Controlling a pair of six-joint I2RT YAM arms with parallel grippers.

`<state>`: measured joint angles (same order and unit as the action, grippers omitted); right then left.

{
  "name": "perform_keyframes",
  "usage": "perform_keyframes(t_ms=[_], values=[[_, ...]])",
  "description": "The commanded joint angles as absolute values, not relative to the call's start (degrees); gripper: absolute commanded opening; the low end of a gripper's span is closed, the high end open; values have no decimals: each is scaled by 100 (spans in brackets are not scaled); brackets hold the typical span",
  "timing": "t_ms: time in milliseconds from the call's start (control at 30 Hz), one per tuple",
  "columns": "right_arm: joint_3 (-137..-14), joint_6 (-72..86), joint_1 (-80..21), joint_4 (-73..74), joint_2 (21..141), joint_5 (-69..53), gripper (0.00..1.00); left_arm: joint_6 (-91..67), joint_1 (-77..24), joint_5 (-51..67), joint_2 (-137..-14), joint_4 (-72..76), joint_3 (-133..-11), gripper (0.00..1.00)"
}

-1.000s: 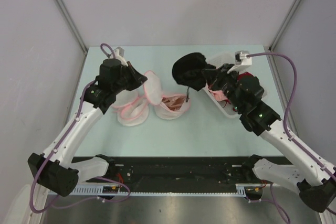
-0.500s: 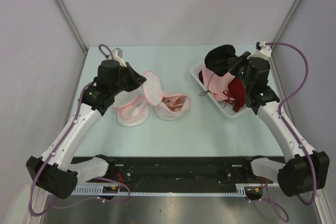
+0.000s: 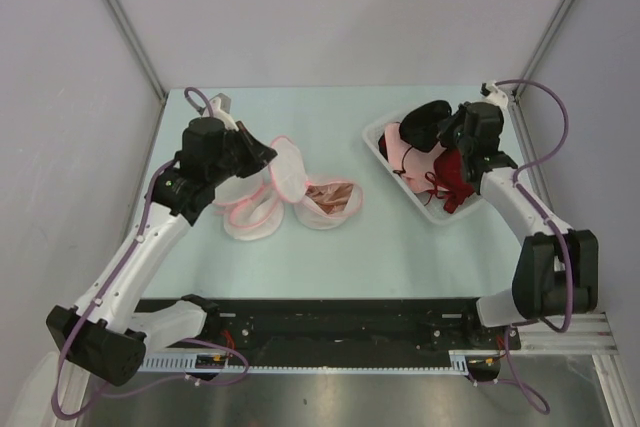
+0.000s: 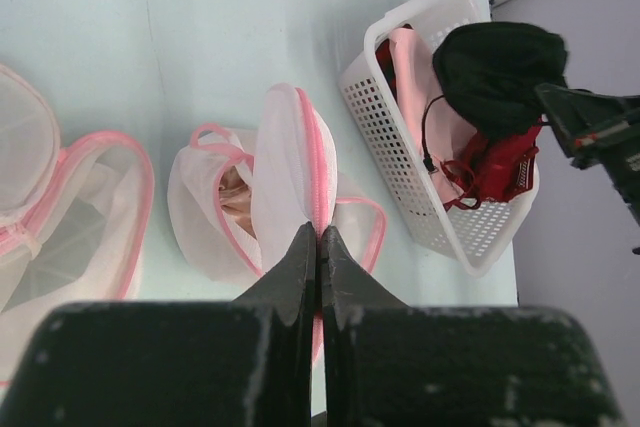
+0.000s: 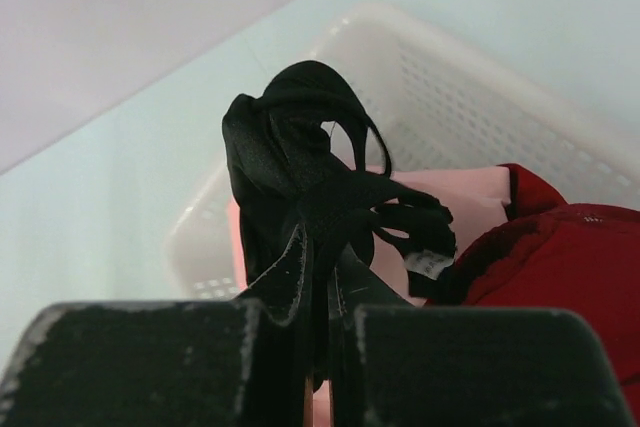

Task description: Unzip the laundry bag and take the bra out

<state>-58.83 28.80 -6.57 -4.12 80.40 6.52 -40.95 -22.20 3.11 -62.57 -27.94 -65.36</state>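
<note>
The laundry bag [image 3: 322, 204] lies open mid-table, its round mesh lid [image 4: 287, 172] raised on edge. My left gripper [image 4: 319, 233] is shut on the pink zipper trim of that lid, and in the top view the left gripper [image 3: 267, 155] sits just left of the bag. The black bra [image 5: 292, 143] hangs bunched from my right gripper [image 5: 320, 239], which is shut on it. In the top view the bra [image 3: 424, 123] and right gripper [image 3: 447, 133] hover over the far end of the white basket [image 3: 432, 213]. A peach-brown item shows inside the bag.
The white slotted basket [image 4: 404, 169] at the right holds a dark red garment [image 5: 570, 257] and a pale pink garment [image 5: 468, 192]. A second mesh pouch [image 3: 250, 217] lies left of the bag. Grey walls close in on both sides and behind.
My right arm swung rightwards and back with the bra, from above the table's middle to over the basket, and lowered it. The left arm and bag stayed put.
</note>
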Motion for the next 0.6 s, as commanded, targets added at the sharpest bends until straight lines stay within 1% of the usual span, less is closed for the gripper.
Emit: perform_keyframes(t_ms=[0, 33, 100, 133, 167, 200, 233, 333, 400, 567], values=[[-6537, 2751, -501, -230, 8612, 484, 0, -3990, -2180, 220, -6073, -2812, -6548, 1], [-6713, 2742, -501, 154, 8718, 501, 15, -3999, -2188, 220, -6073, -2812, -6557, 0], [-6715, 2733, -536, 254, 8658, 588, 41, -3999, -2188, 237, -6099, -2821, -6565, 0], [-6724, 2699, -632, 359, 8588, 815, 67, -4008, -2188, 237, -6108, -2813, -6574, 0], [-6715, 2655, -676, 395, 8369, 913, 75, -4017, -2188, 246, -6100, -2813, -6583, 0], [-6715, 2567, -738, 439, 8245, 1018, 85, -4043, -2188, 255, -6100, -2812, -6592, 0], [-6715, 2540, -790, 509, 8114, 1176, 91, -4052, -2188, 255, -6091, -2804, -6600, 0], [-6715, 2400, -1063, 685, 7534, 1563, 94, -4113, -2188, 237, -6038, -2812, -6679, 0], [-6689, 2321, -1379, 738, 7183, 1634, 93, -4175, -2188, 220, -5994, -2821, -6715, 0], [-6566, 2065, -2503, 817, 7022, 1924, 92, -4236, -2188, 185, -5933, -2769, -6733, 0]])
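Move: The black bra already hangs from my right hand over the white basket; the basket's middle lies about 3 cm ahead, 2 cm to the right and 15 cm below. In it the pink cloth lies some 4 cm ahead, 3 cm left and 13 cm down, and the red bag level with the hand, roughly 8 cm right and 10 cm down. From my left hand the basket is about 16 cm ahead, 40 cm to the right and 20 cm lower. With my right hand I lower the bra about 4 cm more into the far part of the basket, easing slightly forward and tipping the fingers down some 10 degrees. At the bottom I open them wide and let go of the bra, then quickly lift about 11 cm while drawing back 6 cm and left towards my left hand, the fingers tipping back up. ##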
